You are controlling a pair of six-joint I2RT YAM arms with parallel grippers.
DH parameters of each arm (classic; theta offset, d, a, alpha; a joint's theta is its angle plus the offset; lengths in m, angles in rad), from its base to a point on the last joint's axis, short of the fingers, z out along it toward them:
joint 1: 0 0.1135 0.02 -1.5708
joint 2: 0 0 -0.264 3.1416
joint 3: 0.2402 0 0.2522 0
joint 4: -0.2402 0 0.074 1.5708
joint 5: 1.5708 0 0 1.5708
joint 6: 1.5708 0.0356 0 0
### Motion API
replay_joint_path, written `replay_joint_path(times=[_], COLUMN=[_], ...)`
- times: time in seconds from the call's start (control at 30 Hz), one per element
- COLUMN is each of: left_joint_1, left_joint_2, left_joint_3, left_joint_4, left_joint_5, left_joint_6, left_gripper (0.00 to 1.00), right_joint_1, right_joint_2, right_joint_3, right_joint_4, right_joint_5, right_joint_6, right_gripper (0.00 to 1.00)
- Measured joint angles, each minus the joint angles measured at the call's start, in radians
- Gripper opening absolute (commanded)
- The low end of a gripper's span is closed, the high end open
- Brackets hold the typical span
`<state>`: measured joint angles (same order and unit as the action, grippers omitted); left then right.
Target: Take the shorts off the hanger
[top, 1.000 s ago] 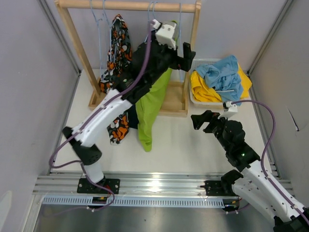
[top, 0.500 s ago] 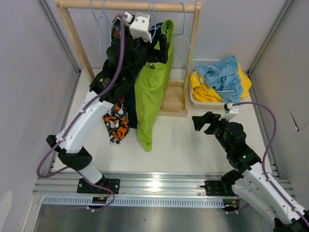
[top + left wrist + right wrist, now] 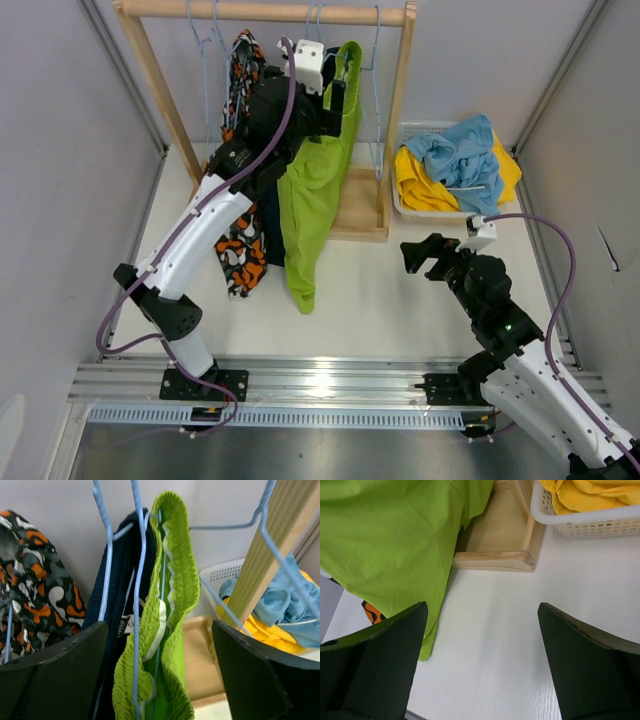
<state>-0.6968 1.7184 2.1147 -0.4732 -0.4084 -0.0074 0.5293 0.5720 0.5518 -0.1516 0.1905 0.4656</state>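
Note:
The lime green shorts [image 3: 315, 200] hang from a blue wire hanger [image 3: 372, 60] on the wooden rack [image 3: 270, 12]. They also show in the left wrist view [image 3: 172, 610]. Navy shorts [image 3: 120, 605] and the orange-black-white patterned shorts [image 3: 245, 90] hang to their left. My left gripper [image 3: 340, 105] is open, up at the green waistband, with the waistband between the jaws but not gripped. The yellow shorts [image 3: 425, 190] and light blue shorts [image 3: 460, 150] lie in the white basket [image 3: 420, 128]. My right gripper [image 3: 425, 252] is open and empty, low over the table.
Empty blue hangers [image 3: 205, 40] hang at the rack's left end. The rack's base [image 3: 360, 215] and right post [image 3: 395, 110] stand between the green shorts and the basket. Grey walls close both sides.
My left gripper swung left from the rack's right post to the green shorts' waistband, then shifted slightly right. The green shorts' top came into view. The right arm barely moved.

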Motion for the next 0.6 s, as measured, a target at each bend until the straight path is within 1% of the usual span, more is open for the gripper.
replay_joint_path(times=[0.07, 0.1, 0.23, 0.27, 0.3, 0.37, 0.4, 0.47, 0.5, 0.6], left_joint_1=[0.006, 0.008, 0.014, 0.015, 0.016, 0.019, 0.022, 0.029, 0.033, 0.044], left_joint_2=[-0.002, -0.002, -0.002, -0.004, -0.005, -0.006, -0.007, -0.007, -0.007, -0.004], left_joint_3=[-0.022, -0.033, -0.074, -0.086, -0.095, -0.108, -0.113, -0.115, -0.115, -0.102], left_joint_4=[0.0, 0.0, 0.004, 0.007, 0.01, 0.021, 0.026, 0.031, 0.032, 0.018], left_joint_5=[0.0, 0.001, 0.012, 0.016, 0.019, 0.021, 0.022, 0.023, 0.023, 0.03], left_joint_6=[-0.004, -0.007, -0.019, -0.019, -0.021, -0.023, -0.023, -0.029, -0.028, -0.031], left_gripper=[0.82, 0.76, 0.64, 0.59, 0.5, 0.41, 0.33, 0.14, 0.0, 0.0], right_joint_1=[0.0, 0.0, 0.0, 0.0, 0.0, 0.0, 0.0, 0.0, 0.0, 0.0], right_joint_2=[0.0, 0.001, 0.01, 0.013, 0.015, 0.018, 0.019, 0.021, 0.023, 0.026], right_joint_3=[-0.006, -0.01, -0.024, -0.026, -0.029, -0.034, -0.036, -0.042, -0.045, -0.054], right_joint_4=[0.0, 0.0, 0.0, 0.0, 0.002, 0.003, 0.004, 0.009, 0.01, 0.011], right_joint_5=[0.003, 0.004, 0.004, 0.004, 0.004, 0.005, 0.005, 0.004, 0.005, 0.004], right_joint_6=[0.0, 0.0, -0.003, -0.003, -0.003, -0.003, -0.003, -0.003, -0.003, -0.003], right_gripper=[0.98, 0.99, 0.98, 0.98, 0.98, 0.98, 0.98, 0.98, 0.98, 0.98])
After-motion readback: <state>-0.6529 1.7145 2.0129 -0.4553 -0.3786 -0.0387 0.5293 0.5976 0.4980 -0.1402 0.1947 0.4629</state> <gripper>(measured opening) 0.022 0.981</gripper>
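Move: The near wire of the green shorts' hanger stands almost between the left hand's open fingers, about 2 cm ahead, 1 cm left and 3 cm below. The green shorts' waistband is some 5 cm ahead, 1 cm right and 5 cm below; the navy shorts' waistband is about 5 cm left and 5 ahead, 5 below. An empty hanger hangs 9 cm right and 2 ahead, 4 below. From the right hand, the wire is roughly 18 cm ahead, 18 left and 20 above. Down about 4 cm, easing a little forward, the left hand sinks beside the green shorts with its fingers pointing ahead and tipping slightly down, then shuts them from nearly wide open and pinches the near wire of the green shorts' hanger between the tips. The right hand, still empty and open, sinks 3 cm. ##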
